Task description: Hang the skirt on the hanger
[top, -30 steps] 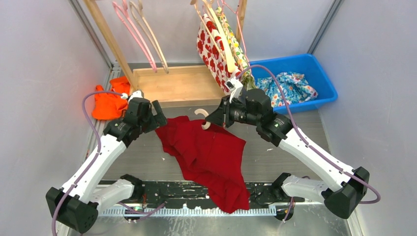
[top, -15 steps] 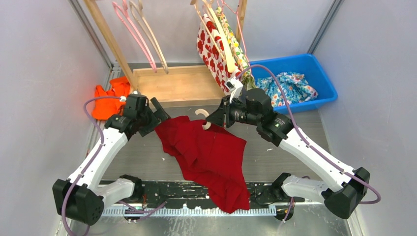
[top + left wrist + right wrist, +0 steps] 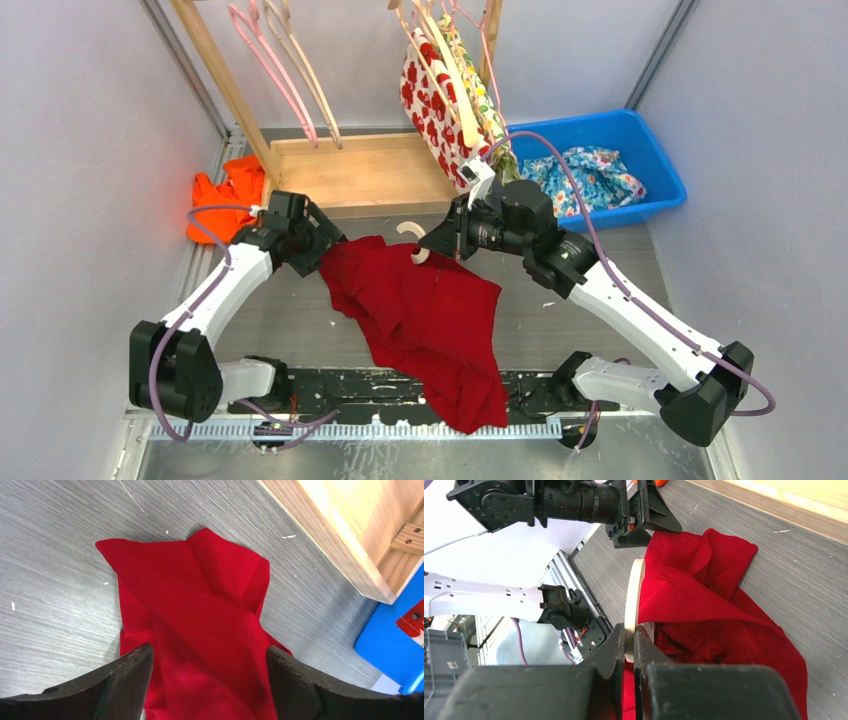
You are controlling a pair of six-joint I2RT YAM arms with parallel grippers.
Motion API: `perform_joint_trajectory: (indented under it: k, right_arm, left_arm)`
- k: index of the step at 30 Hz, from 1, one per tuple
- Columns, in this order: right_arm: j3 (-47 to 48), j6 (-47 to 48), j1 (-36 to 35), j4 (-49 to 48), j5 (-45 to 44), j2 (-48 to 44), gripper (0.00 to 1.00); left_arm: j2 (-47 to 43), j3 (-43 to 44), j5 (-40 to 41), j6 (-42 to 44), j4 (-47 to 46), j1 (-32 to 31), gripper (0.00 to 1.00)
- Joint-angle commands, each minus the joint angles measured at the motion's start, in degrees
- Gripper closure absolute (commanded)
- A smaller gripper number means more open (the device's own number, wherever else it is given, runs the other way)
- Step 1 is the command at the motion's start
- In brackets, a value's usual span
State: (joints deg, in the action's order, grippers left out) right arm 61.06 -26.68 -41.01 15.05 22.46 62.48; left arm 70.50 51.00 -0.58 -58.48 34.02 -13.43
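Note:
A red skirt (image 3: 430,310) lies crumpled on the grey table, its lower end hanging over the near edge. Its upper part is draped over a pale wooden hanger (image 3: 634,595), whose hook (image 3: 408,238) pokes out at the top. My right gripper (image 3: 630,640) is shut on the hanger's thin edge, beside the skirt's upper right. My left gripper (image 3: 210,655) hovers open over the skirt's (image 3: 200,610) upper left corner, fingers wide apart on either side of a fold. In the top view the left gripper (image 3: 325,245) is at the cloth's left edge.
A wooden rack base (image 3: 360,170) stands behind, with pink hangers (image 3: 275,60) and a strawberry-print garment (image 3: 440,90) hanging above. A blue bin (image 3: 655,165) with floral cloth sits back right. An orange garment (image 3: 225,205) lies back left.
The left arm has lowered and turned its open gripper at the skirt's upper left corner. The right arm, hanger and skirt have stayed put.

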Motion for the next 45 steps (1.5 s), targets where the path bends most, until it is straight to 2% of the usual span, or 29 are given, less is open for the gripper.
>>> perform_joint_trajectory:
  k: [1,9,15,45]
  right_arm:
    - [2.94,-0.28,0.23,-5.06,1.85,-2.55,0.99]
    - [3.02,-0.41,0.23,-5.13,2.17,-2.94,0.99]
    - [3.11,-0.28,0.15,-4.68,2.15,-3.20,0.99]
    - [2.88,0.14,0.21,-4.65,1.82,-3.42,0.99]
  left_arm:
    - [1.36,-0.73,-0.24,-1.60,-6.45,1.01,0.23]
    - [1.83,-0.05,0.92,0.51,-7.11,2.79,0.74]
    - [1.77,0.21,0.99,2.37,-5.95,5.10,0.99]
    - [-6.14,-6.62,1.35,7.25,-3.31,12.99,1.00]
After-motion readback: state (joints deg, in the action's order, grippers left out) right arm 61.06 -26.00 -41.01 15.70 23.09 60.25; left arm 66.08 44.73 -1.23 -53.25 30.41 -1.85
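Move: The left edge of the red skirt lies between the left hand's open fingers, about 1 cm ahead and 2 cm below. The held hanger's hook is some 20 cm to that hand's right, 4 cm back and 15 cm higher; the rack base's middle is about 22 cm ahead and 12 cm right. From the right hand, that skirt edge is roughly 28 cm left, 8 cm ahead and 18 cm lower. Left hand eases forward, pinches the skirt's edge and pulls left, about 6 cm overall; right keeps the hanger. ##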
